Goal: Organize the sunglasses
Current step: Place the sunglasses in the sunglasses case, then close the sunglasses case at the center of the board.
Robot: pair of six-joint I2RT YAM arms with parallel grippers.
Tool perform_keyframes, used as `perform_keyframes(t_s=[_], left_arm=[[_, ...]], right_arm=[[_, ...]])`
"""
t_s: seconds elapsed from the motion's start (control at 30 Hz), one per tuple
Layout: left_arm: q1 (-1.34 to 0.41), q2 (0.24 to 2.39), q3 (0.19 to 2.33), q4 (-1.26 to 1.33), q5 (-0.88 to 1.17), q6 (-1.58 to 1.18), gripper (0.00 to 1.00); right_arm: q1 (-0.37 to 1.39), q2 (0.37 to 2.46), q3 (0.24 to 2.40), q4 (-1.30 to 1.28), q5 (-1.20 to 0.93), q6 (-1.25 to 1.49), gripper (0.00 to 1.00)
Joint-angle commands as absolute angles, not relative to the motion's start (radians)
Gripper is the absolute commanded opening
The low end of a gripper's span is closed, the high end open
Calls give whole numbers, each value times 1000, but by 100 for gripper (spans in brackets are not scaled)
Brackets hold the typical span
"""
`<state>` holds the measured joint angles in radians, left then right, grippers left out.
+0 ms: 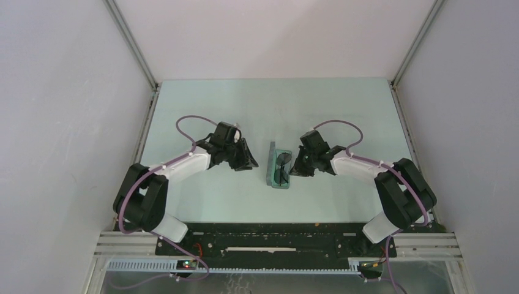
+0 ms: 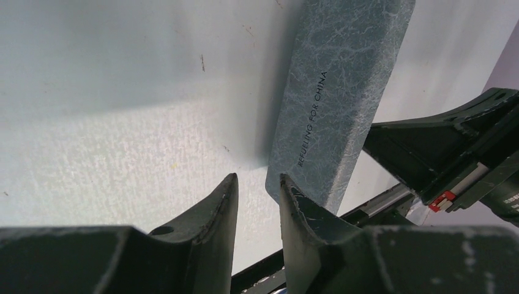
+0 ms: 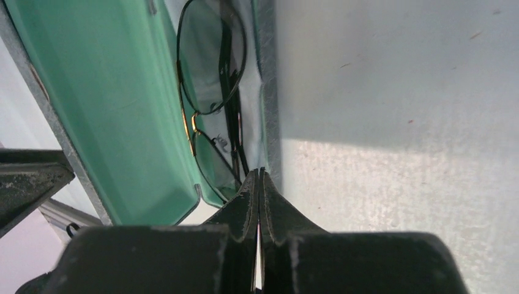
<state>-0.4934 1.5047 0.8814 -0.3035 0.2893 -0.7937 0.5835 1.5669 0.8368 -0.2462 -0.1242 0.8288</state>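
The sunglasses [image 3: 211, 67], thin black wire frame with dark lenses, lie folded inside the open case [image 1: 271, 160] at the table's middle. The case's lining is green [image 3: 110, 104] and its outside slate-grey [image 2: 343, 92] with printed lettering. My left gripper [image 2: 257, 177] is just left of the case [image 1: 250, 162], its jaws a narrow gap apart with only table between them; its right fingertip [image 2: 294, 196] is a little short of the case. My right gripper [image 3: 260, 171] is shut, tips pressed together beside the case's right wall, at its near end [image 1: 298, 166]. Nothing shows between its fingers.
Grey walls enclose the pale table [image 1: 208, 104] on the left, right and back. A black rail [image 1: 275, 236] with both arm bases runs along the near edge. My right arm's gripper body [image 2: 453, 153] shows beyond the case in the left wrist view.
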Motion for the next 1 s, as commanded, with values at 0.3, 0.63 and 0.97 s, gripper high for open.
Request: perform_keyframes(t_s=[0.3, 0.63, 0.97], left_arm=[[-514, 1480, 1002, -285, 293, -758, 36], [-552, 1522, 1042, -301, 312, -722, 34], [-569, 1558, 1059, -298, 350, -707, 32]], right_arm=[[460, 1571, 838, -200, -150, 800, 19], [472, 1627, 837, -125, -244, 804, 22], [460, 1677, 838, -80, -296, 816, 22]])
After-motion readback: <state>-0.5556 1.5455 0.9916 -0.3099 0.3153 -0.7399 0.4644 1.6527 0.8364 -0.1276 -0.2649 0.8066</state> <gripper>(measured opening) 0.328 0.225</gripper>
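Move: From the left hand, the standing lid of the open sunglasses case is some 6 cm to the right, 3 cm ahead and 4 cm lower; the case tray is about 9 cm right, 3 cm ahead and 7 cm down. From the right hand, that tray is roughly 4 cm left, 3 cm ahead and 3 cm below, with the sunglasses in it 4 cm left, 3 cm ahead and 2 cm below, and the lid 7 cm left, 3 cm ahead and 1 cm lower. Slide the right gripper forward about 3 cm beside the case, swinging out to the right and then most of the way back left, while opening its shut fingers a little and sinking slightly at the tray's right wall. Meanwhile lift the left gripper and carry it about 3 cm right towards the lid, easing down a little at the end, fingers still part-open. ##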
